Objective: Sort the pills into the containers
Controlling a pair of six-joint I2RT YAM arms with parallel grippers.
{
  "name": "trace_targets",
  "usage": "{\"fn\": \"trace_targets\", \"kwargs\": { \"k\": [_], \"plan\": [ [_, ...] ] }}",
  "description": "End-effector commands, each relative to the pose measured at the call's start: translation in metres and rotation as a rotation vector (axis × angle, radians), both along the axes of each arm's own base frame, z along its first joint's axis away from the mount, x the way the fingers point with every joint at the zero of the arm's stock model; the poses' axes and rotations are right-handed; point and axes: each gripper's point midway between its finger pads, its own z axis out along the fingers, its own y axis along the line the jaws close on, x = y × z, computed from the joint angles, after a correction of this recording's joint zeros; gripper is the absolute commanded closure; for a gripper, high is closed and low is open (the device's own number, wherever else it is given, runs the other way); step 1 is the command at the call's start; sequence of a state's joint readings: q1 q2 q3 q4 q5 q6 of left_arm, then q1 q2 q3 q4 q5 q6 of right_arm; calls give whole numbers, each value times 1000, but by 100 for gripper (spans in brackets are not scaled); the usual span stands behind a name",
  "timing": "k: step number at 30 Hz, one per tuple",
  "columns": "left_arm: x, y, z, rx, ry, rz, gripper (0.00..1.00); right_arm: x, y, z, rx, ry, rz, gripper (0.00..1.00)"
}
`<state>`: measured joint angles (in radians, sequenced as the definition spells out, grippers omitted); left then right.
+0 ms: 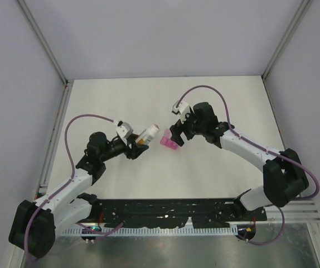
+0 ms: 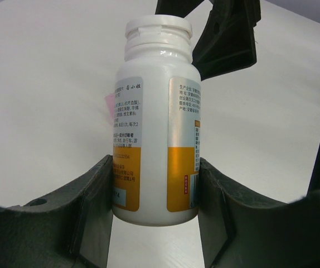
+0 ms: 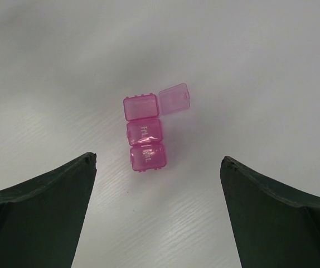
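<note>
The containers [image 1: 168,143] are a bright-pink strip of joined square compartments lying on the white table. In the right wrist view the containers [image 3: 144,137] have the far compartment's lid [image 3: 174,99] flipped open, while the other two are closed. My right gripper [image 1: 177,135] hovers just above them, open [image 3: 158,159] with nothing between its fingers. My left gripper [image 1: 139,143] is shut on the base of a white bottle [image 1: 148,135] with an orange label [image 2: 157,139]. The bottle's threaded neck points toward the containers. No pills show in any view.
The table [image 1: 149,95] is boxed in by pale walls at the back and both sides. A black base rail [image 1: 165,209] runs along the near edge. The right gripper's dark body [image 2: 227,33] sits just beyond the bottle's neck.
</note>
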<state>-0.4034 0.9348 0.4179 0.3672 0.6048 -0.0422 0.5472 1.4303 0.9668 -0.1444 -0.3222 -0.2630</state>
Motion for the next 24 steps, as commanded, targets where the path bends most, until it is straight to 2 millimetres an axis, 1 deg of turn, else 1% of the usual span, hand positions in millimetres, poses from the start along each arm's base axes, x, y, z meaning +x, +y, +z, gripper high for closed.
{"fn": "trace_targets", "kwargs": {
  "k": [1, 3, 10, 13, 18, 24],
  "plan": [
    [20, 4, 10, -20, -96, 68, 100, 14, 3, -7, -6, -37, -10, 4],
    [24, 4, 5, -11, -82, 78, 100, 15, 4, -18, -22, -12, -10, 4],
    [38, 1, -16, 28, -13, 101, 100, 20, -2, -42, -71, 31, -38, 4],
    [41, -3, -27, 60, 31, 94, 100, 18, -1, -50, -82, 52, -33, 4],
    [46, -9, -43, 102, 77, 90, 100, 21, -6, -52, -84, 65, -51, 4],
    [51, -15, -53, 123, 103, 94, 100, 22, -9, -58, -90, 120, -68, 2]
  ]
}}
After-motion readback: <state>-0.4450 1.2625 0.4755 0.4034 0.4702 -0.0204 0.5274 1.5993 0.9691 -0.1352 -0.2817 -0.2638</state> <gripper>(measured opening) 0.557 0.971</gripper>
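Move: The bottle sits in my left hand, its middle roughly 2 cm ahead, 3 cm right and 2 cm above my grip point. The pill box lies from that hand about 5 cm ahead, 11 cm right and 14 cm below. From my empty, open right hand the pill box is about 3 cm ahead, 3 cm left and 11 cm down; its open lid lies 7 cm ahead and 3 cm left at that same depth, and the bottle 11 cm left, 1 cm back, 4 cm higher. I lower both hands together towards the pill box. My left sinks about 7 cm while easing some 3 cm forward, its fingers dipping roughly 10 degrees with the bottle still gripped, mouth end leading. My right comes down about 6 cm almost straight, slowing as it nears the box, fingers tipping slightly more downward and staying wide open, touching nothing. ##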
